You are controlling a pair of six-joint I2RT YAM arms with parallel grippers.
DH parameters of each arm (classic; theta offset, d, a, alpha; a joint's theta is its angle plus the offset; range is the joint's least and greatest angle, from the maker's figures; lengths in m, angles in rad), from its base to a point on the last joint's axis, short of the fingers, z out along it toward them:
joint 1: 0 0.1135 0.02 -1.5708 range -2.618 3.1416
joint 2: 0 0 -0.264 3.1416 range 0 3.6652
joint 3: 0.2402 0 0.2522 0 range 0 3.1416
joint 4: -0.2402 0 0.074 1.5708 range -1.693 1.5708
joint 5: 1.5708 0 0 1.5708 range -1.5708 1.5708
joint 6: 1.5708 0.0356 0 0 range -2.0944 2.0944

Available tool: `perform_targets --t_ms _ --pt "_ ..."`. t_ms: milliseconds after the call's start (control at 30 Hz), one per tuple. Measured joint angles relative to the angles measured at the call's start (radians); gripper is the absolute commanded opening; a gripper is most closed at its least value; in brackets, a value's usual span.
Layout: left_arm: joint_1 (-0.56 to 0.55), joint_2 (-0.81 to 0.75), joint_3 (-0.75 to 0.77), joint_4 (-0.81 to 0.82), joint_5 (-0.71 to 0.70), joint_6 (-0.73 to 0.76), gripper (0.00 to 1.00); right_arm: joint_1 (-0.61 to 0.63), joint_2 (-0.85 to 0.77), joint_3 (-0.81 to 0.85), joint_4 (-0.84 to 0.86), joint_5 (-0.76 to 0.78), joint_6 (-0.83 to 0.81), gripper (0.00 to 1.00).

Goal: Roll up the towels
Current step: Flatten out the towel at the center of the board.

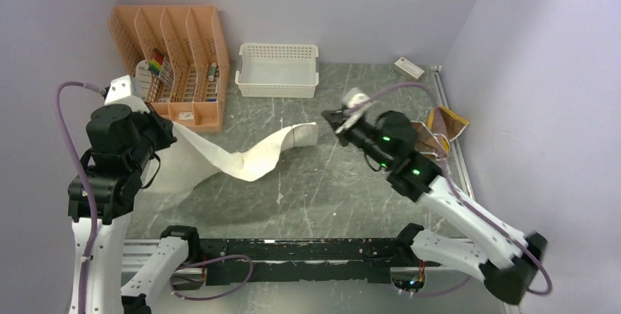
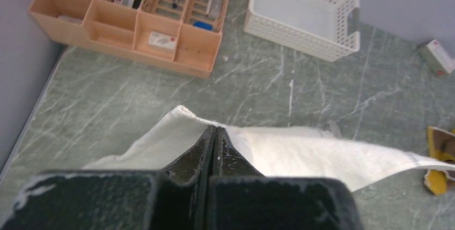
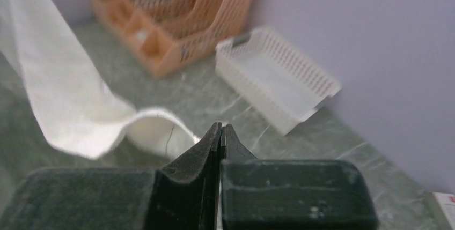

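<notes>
The white towel (image 1: 242, 160) hangs in a sagging band from my left gripper, above the table's middle. My left gripper (image 1: 167, 132) is shut on its left end, held high; the cloth (image 2: 322, 155) spreads out from the closed tips (image 2: 215, 129). My right gripper (image 1: 326, 116) is shut beside the towel's right end, which curls up off the table. In the right wrist view the curled edge (image 3: 155, 128), with a thin dark stripe, runs close to the closed tips (image 3: 221, 127). The mustard-yellow towel (image 1: 443, 127) lies crumpled by the right wall, also seen as a yellow-brown patch (image 2: 440, 160).
An orange desk organizer (image 1: 172, 58) with pens stands at the back left. A white lattice basket (image 1: 278, 71) sits at the back centre. A small box (image 1: 408, 68) lies at the back right. Walls close in on the left, back and right.
</notes>
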Motion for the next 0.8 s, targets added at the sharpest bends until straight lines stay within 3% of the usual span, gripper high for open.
perform_targets --t_ms 300,467,633,700,800 --pt "0.0 0.131 0.243 0.048 0.078 0.008 0.07 0.0 -0.4 0.158 -0.202 0.242 0.161 0.0" --pt "0.0 0.076 0.258 0.037 0.129 0.007 0.07 -0.001 -0.374 0.199 -0.266 0.22 0.244 0.0" --pt "0.0 -0.002 0.132 0.02 0.158 0.008 0.07 0.025 0.024 0.119 -0.274 0.193 0.314 0.6" --pt "0.0 -0.014 0.076 0.002 0.156 0.017 0.07 0.035 0.186 0.038 -0.278 0.177 0.334 0.72" --pt "0.0 -0.019 0.006 -0.018 0.15 0.041 0.07 0.028 0.342 -0.035 -0.305 0.153 0.358 0.76"
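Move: Shut on a corner of the towel, my right hand hangs about 29 cm above the board; the central patch for this end lies almost straight below, 2 cm ahead and 4 cm left. From that hand the white basket is some 25 cm ahead and 13 cm left, the brown pouch about 10 cm ahead and 32 cm right. My left hand grips another corner: the patch lies 7 cm ahead, 28 cm right and 32 cm below; the wooden organizer's middle is roughly 20 cm ahead, 10 cm left and 27 cm below. I fling the towel: my right hand sweeps up about 15 cm while swinging right and back, then whips forward, left and steeply down to some 20 cm below its start, tipping down and opening wide to let go of the corner. My left hand keeps its pinch, bobbing up about 9 cm and back down. ##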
